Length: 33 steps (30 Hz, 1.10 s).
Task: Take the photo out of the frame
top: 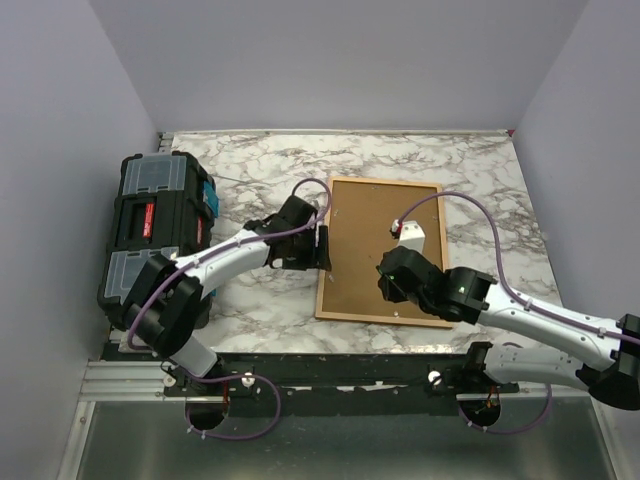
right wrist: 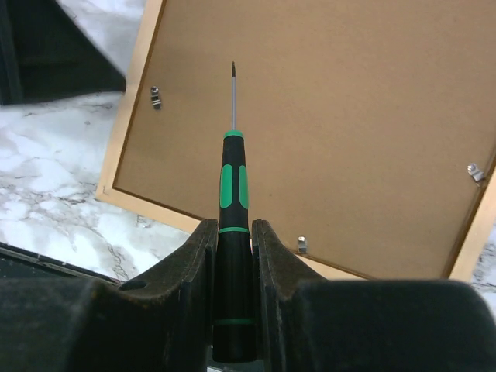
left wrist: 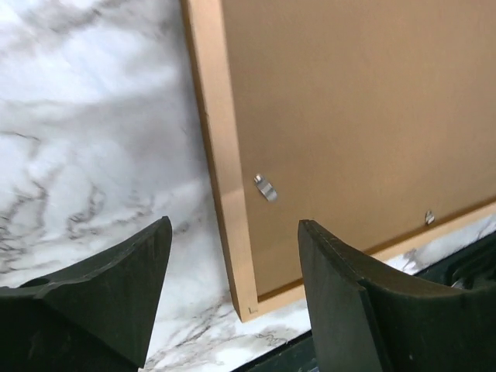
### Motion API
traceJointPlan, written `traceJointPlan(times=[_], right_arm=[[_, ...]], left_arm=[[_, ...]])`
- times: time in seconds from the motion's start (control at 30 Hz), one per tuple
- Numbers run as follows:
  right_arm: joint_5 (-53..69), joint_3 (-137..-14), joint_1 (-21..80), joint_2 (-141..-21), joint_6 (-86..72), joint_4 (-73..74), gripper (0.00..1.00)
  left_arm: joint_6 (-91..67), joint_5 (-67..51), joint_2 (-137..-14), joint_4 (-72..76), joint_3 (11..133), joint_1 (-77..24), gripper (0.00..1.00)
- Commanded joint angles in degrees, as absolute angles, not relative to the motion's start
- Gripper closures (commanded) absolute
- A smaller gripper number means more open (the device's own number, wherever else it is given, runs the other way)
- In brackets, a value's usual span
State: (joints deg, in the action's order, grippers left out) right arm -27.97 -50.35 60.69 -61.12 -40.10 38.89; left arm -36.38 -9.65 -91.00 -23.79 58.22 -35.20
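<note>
The frame (top: 385, 182) lies face down on the marble table, its brown backing board (top: 370, 215) up, so the photo is hidden. Small metal clips (left wrist: 265, 187) (right wrist: 156, 97) (right wrist: 302, 244) sit along the rails. My left gripper (top: 322, 247) is at the frame's left rail. In the left wrist view this gripper (left wrist: 234, 225) is open, its jaws straddling the rail (left wrist: 225, 155) near a corner, touching nothing. My right gripper (top: 398, 262) hovers over the board. In the right wrist view it (right wrist: 234, 226) is shut on a black-and-green screwdriver (right wrist: 233, 178), whose tip points at the board.
A black toolbox (top: 160, 230) stands at the table's left edge, close behind the left arm. Bare marble (top: 480, 190) shows around the frame on every side. Grey walls close in the table on the left, back and right.
</note>
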Motion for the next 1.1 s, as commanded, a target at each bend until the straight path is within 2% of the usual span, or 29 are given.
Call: traceJointPlan(times=[0.0,0.13,0.23,0.33,0.5,0.6,0.83,1.0,1.03,1.07], right_arm=[[-31.0,-48.8,60.2,-57.1,-40.1,41.2,1.0],[-29.7,-49.0,60.3,-56.6,-39.6,40.4,1.0],[-29.3,-49.0,60.3,-57.0,-39.4,40.2,1.0],[-28.9,-48.8,60.2,-56.4,-39.7,40.2,1.0],[-28.2,-48.4,60.3,-55.0,-40.1,39.8,1.0],[-28.1,-48.7,60.2,-55.1,-40.2,39.9,1.0],[-27.2,-50.2,60.2,-55.9,-39.7,40.3,1.0],[-26.9,-50.6,60.2,-56.0,-39.7,40.4,1.0],[-26.8,-50.6,60.3,-56.1,-39.9,40.5,1.0],[-26.8,-50.5,60.2,-56.0,-40.0,40.6,1.0]], left_arm=[[-34.2,-9.6,-86.7,-22.0,51.7,-40.4,0.33],[-35.5,-11.0,-87.3,-18.5,48.3,-42.2,0.36],[-35.9,-9.1,-90.1,-19.6,49.0,-42.7,0.5],[-35.1,-7.2,-91.9,-20.5,49.8,-42.7,0.59],[-29.6,-4.2,-97.0,-26.4,57.1,-42.7,0.79],[-26.3,1.9,-101.8,-34.0,64.9,-42.7,1.0],[-17.6,18.4,-113.5,-48.3,84.5,-42.0,1.0],[-15.1,19.0,-116.7,-48.9,90.0,-39.2,1.0],[-15.7,18.4,-116.2,-48.8,90.2,-38.4,0.92],[-16.4,17.2,-115.2,-48.0,89.8,-37.6,0.79]])
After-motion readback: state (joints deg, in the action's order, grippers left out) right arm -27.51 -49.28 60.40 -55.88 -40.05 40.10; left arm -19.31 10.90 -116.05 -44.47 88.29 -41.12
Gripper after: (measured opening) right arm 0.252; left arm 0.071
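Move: The frame lies face down. The stretch of its left bar that I want is about 6 cm back from my left hand, 1 cm to its right and 4 cm below. The left metal clip sits roughly 5 cm farther out than that stretch and 3 cm to its right; the near-edge clip is about 9 cm back and 18 cm right of my left hand. From my right hand, that stretch lies some 15 cm left, 4 cm back and 12 cm below. My left hand, fingers open, draws back about 7 cm along the frame's left bar and sinks onto it near the close corner. I pinch the bar between my fingertips, then drive it forward some 12 cm, turning the wrist clockwise and bringing the fingers more upright, about 30 degrees in all. ##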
